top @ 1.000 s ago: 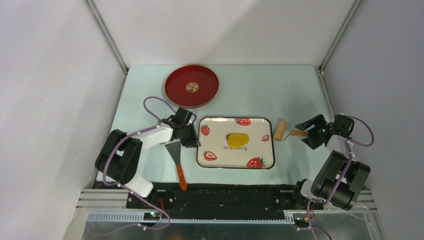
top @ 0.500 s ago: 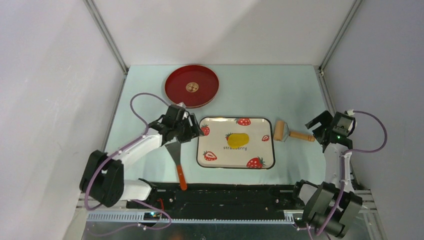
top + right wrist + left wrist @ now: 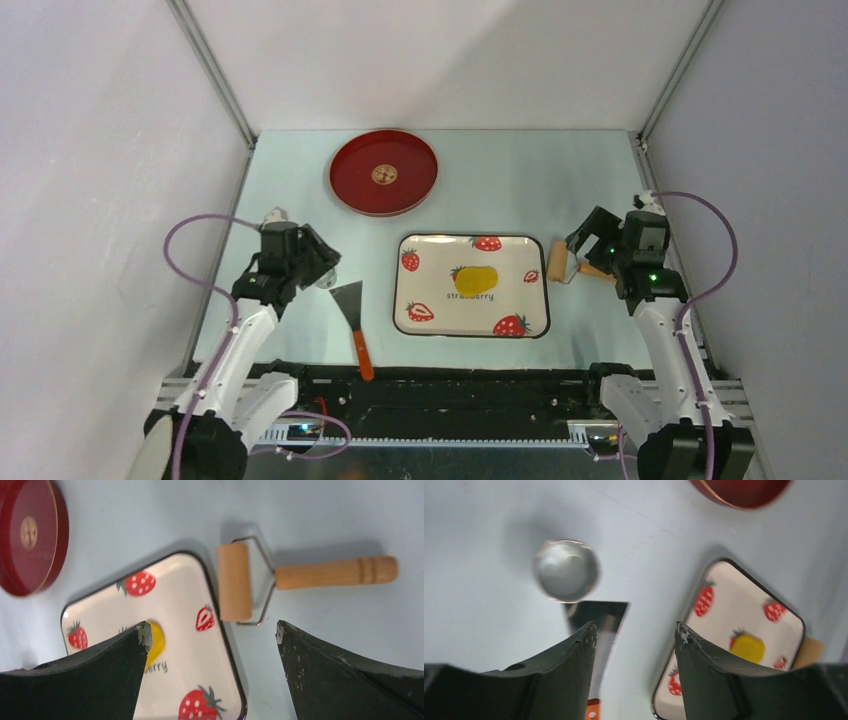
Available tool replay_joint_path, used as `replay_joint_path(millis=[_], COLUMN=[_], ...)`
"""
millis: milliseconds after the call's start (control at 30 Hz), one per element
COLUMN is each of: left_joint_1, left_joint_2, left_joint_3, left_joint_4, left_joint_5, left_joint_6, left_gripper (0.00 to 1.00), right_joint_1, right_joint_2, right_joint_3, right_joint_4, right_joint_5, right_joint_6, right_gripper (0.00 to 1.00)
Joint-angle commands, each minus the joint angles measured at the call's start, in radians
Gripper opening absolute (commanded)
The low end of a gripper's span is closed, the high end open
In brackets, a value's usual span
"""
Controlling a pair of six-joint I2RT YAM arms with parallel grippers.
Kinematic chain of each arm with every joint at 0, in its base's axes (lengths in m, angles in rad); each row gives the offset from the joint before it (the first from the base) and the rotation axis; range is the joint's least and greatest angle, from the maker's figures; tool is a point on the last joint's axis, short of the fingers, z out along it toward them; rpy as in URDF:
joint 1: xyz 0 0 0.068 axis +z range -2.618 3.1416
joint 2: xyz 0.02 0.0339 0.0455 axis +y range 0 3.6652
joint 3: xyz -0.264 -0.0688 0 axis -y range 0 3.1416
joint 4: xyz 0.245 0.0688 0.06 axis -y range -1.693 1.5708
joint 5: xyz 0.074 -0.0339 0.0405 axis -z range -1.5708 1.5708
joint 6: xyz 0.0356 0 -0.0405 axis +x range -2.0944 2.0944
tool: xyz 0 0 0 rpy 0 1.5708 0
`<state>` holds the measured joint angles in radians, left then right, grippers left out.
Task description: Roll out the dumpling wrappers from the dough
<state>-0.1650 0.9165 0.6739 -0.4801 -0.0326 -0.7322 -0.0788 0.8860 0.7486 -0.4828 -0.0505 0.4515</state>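
The dough [image 3: 476, 279] is a flattened yellow oval in the middle of the strawberry tray [image 3: 440, 318], also seen in the left wrist view as dough [image 3: 748, 647] and half hidden behind a finger in the right wrist view as dough [image 3: 156, 639]. No dumpling wrappers show in any view. My left gripper [image 3: 322, 265] hangs left of the tray, open and holding nothing [image 3: 636, 626]. My right gripper [image 3: 588, 243] hovers over the wooden roller's handle, wide open and holding nothing [image 3: 212, 627]. The roller [image 3: 235, 582] lies on the table just right of the tray.
A red plate [image 3: 383, 172] sits behind the tray. A scraper [image 3: 352, 305] with an orange handle lies left of the tray, its blade [image 3: 596, 617] below my left fingers. A small round shiny cutter [image 3: 566, 570] rests on the table beside the blade.
The left arm pulled back leftward from the tray's edge and its jaws opened. The right gripper rose from the roller handle, opened a bit wider and now hangs above it.
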Motion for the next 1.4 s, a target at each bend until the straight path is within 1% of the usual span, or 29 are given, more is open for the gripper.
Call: replay_joint_path(millis=[0, 33, 100, 167, 200, 233, 333, 600, 700, 1000, 1067, 1100, 1133, 1167, 1233, 1367], left_joint_1=[0.164, 0.224, 0.289, 0.319, 0.321, 0.323, 0.326, 0.326, 0.325, 0.326, 0.326, 0.326, 0.326, 0.326, 0.325, 0.322], left_joint_2=[-0.026, -0.017, 0.024, 0.080, 0.119, 0.138, 0.218, 0.345, 0.373, 0.430, 0.431, 0.431, 0.430, 0.429, 0.425, 0.405], left_joint_3=[-0.035, -0.039, -0.048, -0.040, -0.026, -0.019, 0.019, 0.051, 0.037, 0.029, 0.031, 0.032, 0.032, 0.031, 0.027, 0.019], left_joint_4=[-0.113, -0.117, -0.116, -0.104, -0.100, -0.093, -0.083, -0.045, -0.016, 0.042, 0.044, 0.043, 0.044, 0.043, 0.043, 0.042], left_joint_5=[-0.076, -0.050, -0.010, 0.018, 0.044, 0.049, 0.057, 0.075, 0.074, 0.105, 0.106, 0.106, 0.106, 0.108, 0.110, 0.116], left_joint_6=[0.045, 0.050, 0.059, 0.076, 0.089, 0.094, 0.112, 0.130, 0.130, 0.123, 0.125, 0.126, 0.128, 0.129, 0.128, 0.131], left_gripper=[0.61, 0.59, 0.58, 0.56, 0.54, 0.50, 0.41, 0.31, 0.29, 0.33, 0.28, 0.19, 0.14, 0.05, 0.01, 0.00], right_joint_1=[0.104, 0.117, 0.146, 0.165, 0.177, 0.182, 0.204, 0.210, 0.195, 0.153, 0.150, 0.150, 0.149, 0.148, 0.149, 0.149], right_joint_2=[-0.010, -0.009, 0.006, 0.020, 0.024, 0.033, 0.045, 0.056, 0.062, 0.050, 0.052, 0.053, 0.057, 0.058, 0.063, 0.065], right_joint_3=[0.038, 0.038, 0.038, 0.038, 0.038, 0.038, 0.038, 0.038, 0.038, 0.038, 0.038, 0.038, 0.038, 0.038, 0.038, 0.038], right_joint_4=[-0.041, -0.042, -0.049, -0.059, -0.065, -0.068, -0.071, -0.063, -0.068, -0.079, -0.081, -0.081, -0.079, -0.079, -0.079, -0.081], right_joint_5=[-0.026, -0.028, -0.042, -0.050, -0.051, -0.050, -0.049, -0.047, -0.043, -0.074, -0.076, -0.077, -0.080, -0.082, -0.089, -0.104], right_joint_6=[0.010, 0.021, 0.032, 0.043, 0.048, 0.050, 0.056, 0.046, 0.028, 0.008, 0.006, 0.006, 0.005, 0.006, 0.007, 0.002], right_gripper=[0.99, 0.99, 0.99, 0.99, 0.99, 0.99, 0.99, 0.99, 1.00, 0.99, 0.99, 0.99, 0.99, 1.00, 1.00, 0.99])
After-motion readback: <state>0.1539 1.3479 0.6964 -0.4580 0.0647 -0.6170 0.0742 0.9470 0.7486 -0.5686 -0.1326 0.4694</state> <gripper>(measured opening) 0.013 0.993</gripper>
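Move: The metal cup, a ring-shaped cutter, stands about 5 cm to the left of the left hand, a centimetre or so back and some 12 cm below. From that hand the scraper lies roughly 15 cm back and 3 cm right, the tray's middle 31 cm right and 3 cm back, and the red plate 26 cm ahead and 9 cm right. From the right hand the cup is about 57 cm left, roughly level fore and aft, 15 cm below. The left hand sweeps left about 8 cm and sinks 10 cm to the cup, tipping some 20 degrees nose-down, turning slightly counter-clockwise and easing back before creeping forward; its part-open fingers narrow, then shut to pinch the rim on the cup's left side. The right hand, wide open and empty, drifts about 6 cm left and slightly down over the roller towards the tray's right edge, then hovers. ##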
